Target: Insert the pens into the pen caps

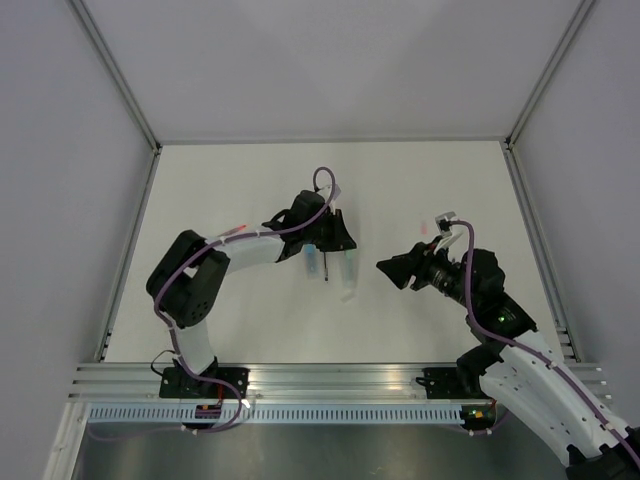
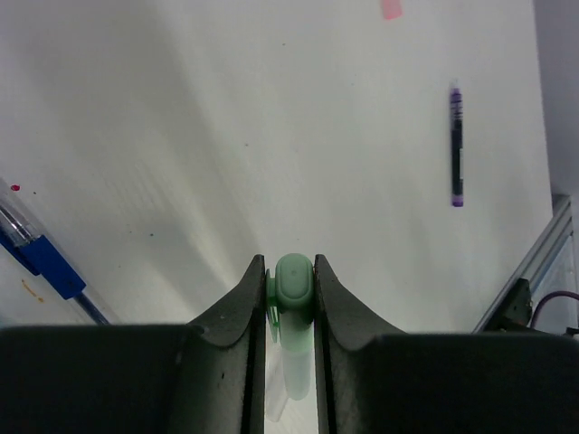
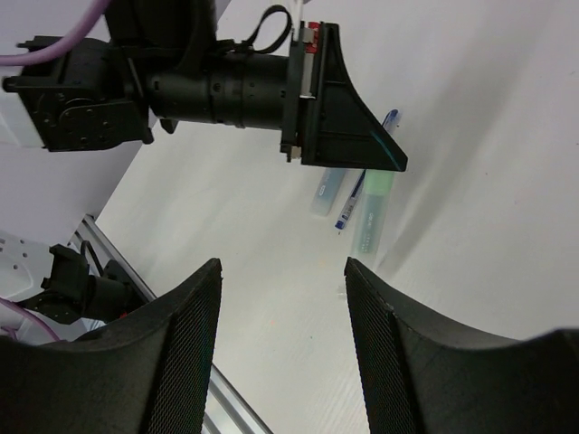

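My left gripper [image 2: 289, 264] is shut on a mint green pen cap [image 2: 294, 287], which hangs below the jaws with its free end near the table [image 1: 230, 190]; the same cap [image 3: 373, 215] shows in the right wrist view. A blue pen [image 3: 352, 203] and a light blue cap [image 3: 327, 192] lie just beside it under the left gripper [image 1: 338, 243]. A dark purple pen [image 2: 457, 149] lies apart on the table. A pinkish cap [image 2: 391, 9] lies farther off. My right gripper [image 3: 282, 271] stands open and empty, a short way from the mint cap, pointing at it.
An aluminium rail [image 1: 330, 385] runs along the near edge with both arm bases on it. Grey walls [image 1: 60, 150] close in the white table on three sides. The left arm's purple cable [image 1: 320, 180] loops above its wrist.
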{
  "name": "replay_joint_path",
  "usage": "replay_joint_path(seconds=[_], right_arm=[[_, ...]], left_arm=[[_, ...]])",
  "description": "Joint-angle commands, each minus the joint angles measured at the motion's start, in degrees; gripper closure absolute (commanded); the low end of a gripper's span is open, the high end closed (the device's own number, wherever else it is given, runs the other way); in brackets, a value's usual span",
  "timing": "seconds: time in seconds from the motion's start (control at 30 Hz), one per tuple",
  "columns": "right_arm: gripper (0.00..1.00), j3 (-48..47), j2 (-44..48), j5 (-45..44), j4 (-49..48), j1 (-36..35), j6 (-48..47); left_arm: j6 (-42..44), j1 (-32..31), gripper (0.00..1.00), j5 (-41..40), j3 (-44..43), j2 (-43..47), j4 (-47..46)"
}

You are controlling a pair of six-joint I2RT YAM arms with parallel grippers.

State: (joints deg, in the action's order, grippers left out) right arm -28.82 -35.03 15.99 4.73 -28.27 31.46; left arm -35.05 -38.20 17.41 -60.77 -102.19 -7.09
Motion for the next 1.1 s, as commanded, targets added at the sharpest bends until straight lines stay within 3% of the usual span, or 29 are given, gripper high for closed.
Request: replay_joint_path(seconds=[0.0,0.3,0.43,0.77,0.9,1.07], right_arm=[[0.38,-1.33,1.27,-1.05,1.06,0.15,-1.23],[0.38,-1.15,3.47,-2.28,1.95,0.15,-1.67],[0.37,-1.5,2.86,-2.54,2.47,0.15,-2.11],[0.37,-3.17,1.45,-8.42,4.94,0.23,-3.25],[0.38,-5.63,-3.71,-20.88,11.23,0.23,-3.43],[0.37,-12.47,-12.32,-49.26,24.15,0.23,0.79]], left_arm=[[0.33,0.22,0.98,-0.88,-4.61,-3.8,1.91],[2.7,1.89,0.95,-6.07,-8.66,-9.95,4.72],[3.23,2.95,0.76,-6.85,-9.62,-11.71,5.42],[6.48,3.74,0.49,-3.7,-9.8,-7.77,6.74],[7.71,3.74,0.4,-1.16,-8.49,-2.06,7.96],[8.15,3.74,0.38,5.77,-3.13,11.8,8.24]])
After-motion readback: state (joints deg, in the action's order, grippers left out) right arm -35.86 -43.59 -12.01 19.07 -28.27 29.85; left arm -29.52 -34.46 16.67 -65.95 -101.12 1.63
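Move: The left gripper holds the green-capped pen for the bare spot just right of the blue pen: about 3 cm left, 1 cm ahead, 6 cm below. The blue pen lies roughly 6 cm left and 1 cm ahead, the blue-capped pen 9 cm left and level, the clear cap some 9 cm back and straight below. From the open right hand, the purple pen is about 16 cm right, 6 cm ahead and 19 cm below; the pink cap, 9 cm right and 20 cm ahead. Bring the left gripper down about 5 cm while easing forward nearly as far and then slightly left, laying the green-capped pen beside the blue pen; open the fingers wide to let go, then rise some 7 cm, drawing back a little. Late on, sweep the open right gripper right, forward and down towards the purple pen, turning it clockwise and tipping its fingers downward. ##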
